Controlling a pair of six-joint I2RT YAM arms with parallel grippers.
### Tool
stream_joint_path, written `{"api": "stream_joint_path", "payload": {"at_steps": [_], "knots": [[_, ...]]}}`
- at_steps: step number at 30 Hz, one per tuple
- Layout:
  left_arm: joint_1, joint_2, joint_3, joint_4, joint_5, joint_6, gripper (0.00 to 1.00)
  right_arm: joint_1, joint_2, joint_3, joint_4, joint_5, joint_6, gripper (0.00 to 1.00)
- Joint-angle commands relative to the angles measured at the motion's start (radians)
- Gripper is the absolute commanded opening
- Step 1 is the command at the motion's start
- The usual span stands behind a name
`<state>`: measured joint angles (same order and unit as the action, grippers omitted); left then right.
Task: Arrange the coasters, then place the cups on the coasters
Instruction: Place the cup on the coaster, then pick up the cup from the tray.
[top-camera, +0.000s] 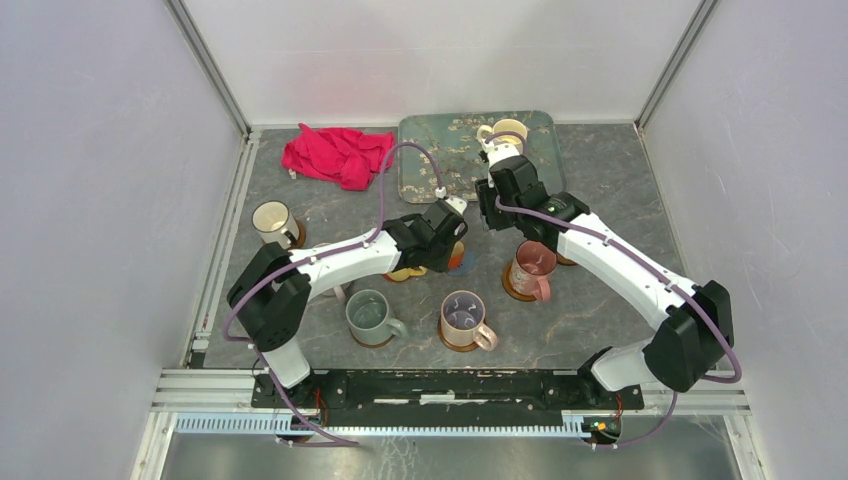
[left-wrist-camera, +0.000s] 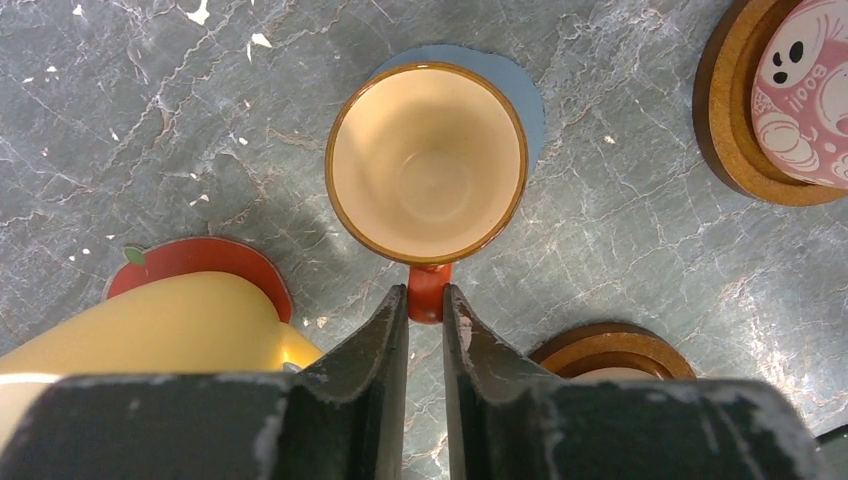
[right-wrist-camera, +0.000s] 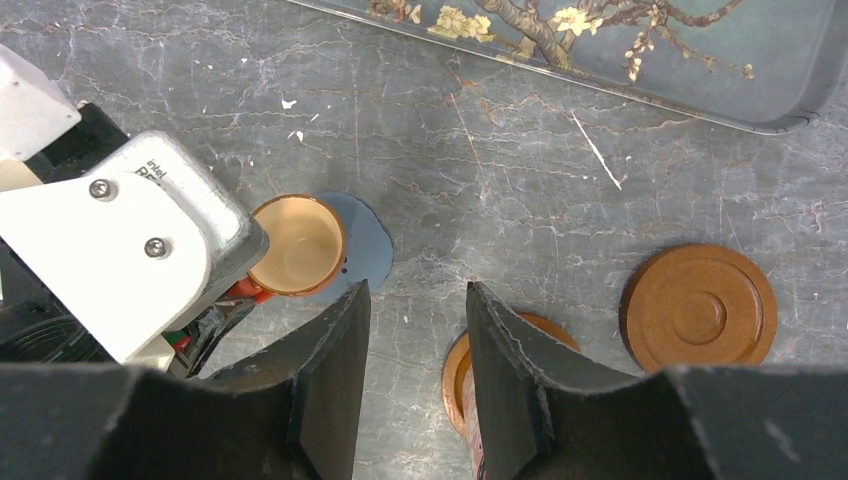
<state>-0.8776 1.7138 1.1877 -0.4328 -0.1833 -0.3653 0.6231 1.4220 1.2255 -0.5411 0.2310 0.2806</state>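
The tiny orange cup (left-wrist-camera: 425, 160) is held upright just above the blue coaster (left-wrist-camera: 518, 92). My left gripper (left-wrist-camera: 427, 300) is shut on its orange handle, with both fingertips against it. The yellow mug (left-wrist-camera: 150, 325) sits on the red coaster (left-wrist-camera: 200, 258) just to the left. The pink floral mug (top-camera: 532, 265) rests on a brown coaster (left-wrist-camera: 735, 120). My right gripper (right-wrist-camera: 417, 290) hovers open over bare table, holding nothing, between the orange cup (right-wrist-camera: 295, 245) and an empty amber coaster (right-wrist-camera: 698, 308). The grey-green mug (top-camera: 368, 315), the mauve mug (top-camera: 463, 318) and a cream mug (top-camera: 272, 220) each stand on coasters.
A teal blossom tray (top-camera: 430, 170) lies at the back with another cream mug (top-camera: 508, 133) on it. A red cloth (top-camera: 335, 155) is bunched at the back left. White walls and a metal frame enclose the table.
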Motion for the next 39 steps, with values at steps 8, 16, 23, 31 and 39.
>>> {"api": "stream_joint_path", "payload": {"at_steps": [8, 16, 23, 31, 39], "knots": [[-0.011, -0.041, -0.027, 0.055, -0.025, 0.045, 0.4, -0.003, -0.04, -0.008, 0.005, 0.022, -0.007, 0.47], [-0.011, -0.069, -0.015, 0.048, -0.03, 0.048, 0.48, -0.004, -0.039, 0.003, 0.0, 0.02, -0.008, 0.53], [-0.011, -0.08, 0.048, 0.02, -0.03, 0.06, 0.6, -0.006, -0.031, 0.032, -0.008, 0.04, -0.008, 0.66], [0.003, -0.114, 0.139, -0.021, -0.063, 0.046, 0.85, -0.054, 0.045, 0.16, -0.002, 0.072, -0.019, 0.98], [0.055, -0.194, 0.152, -0.048, -0.048, 0.024, 1.0, -0.158, 0.275, 0.352, 0.072, 0.136, -0.014, 0.98]]}}
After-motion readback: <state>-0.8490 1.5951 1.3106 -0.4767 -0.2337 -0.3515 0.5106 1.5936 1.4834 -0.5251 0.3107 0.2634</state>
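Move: The left hand already holds the small orange cup by its handle, with the cup's middle about 3 cm ahead and 2 cm right; the blue coaster under it is centred some 3 cm ahead, 3 cm right and 3 cm below. The yellow cup stands level, 8 cm left, and the pale pink mug 9 cm back, 3 cm right. From the right hand, the cream mug on the tray lies roughly 16 cm ahead, 2 cm right and 10 cm below. The left fingers let go of the orange cup's handle, opening wide as the hand settles barely half a centimetre, then lifts about 9 cm up off the cup with a slight forward drift, the fingers tilting some 10 degrees outward. The right hand waits beside it while its half-open fingers spread fully, then sets off late, forward about 8 cm and rising some 4 cm towards the cream mug on the tray, turning slightly clockwise. ##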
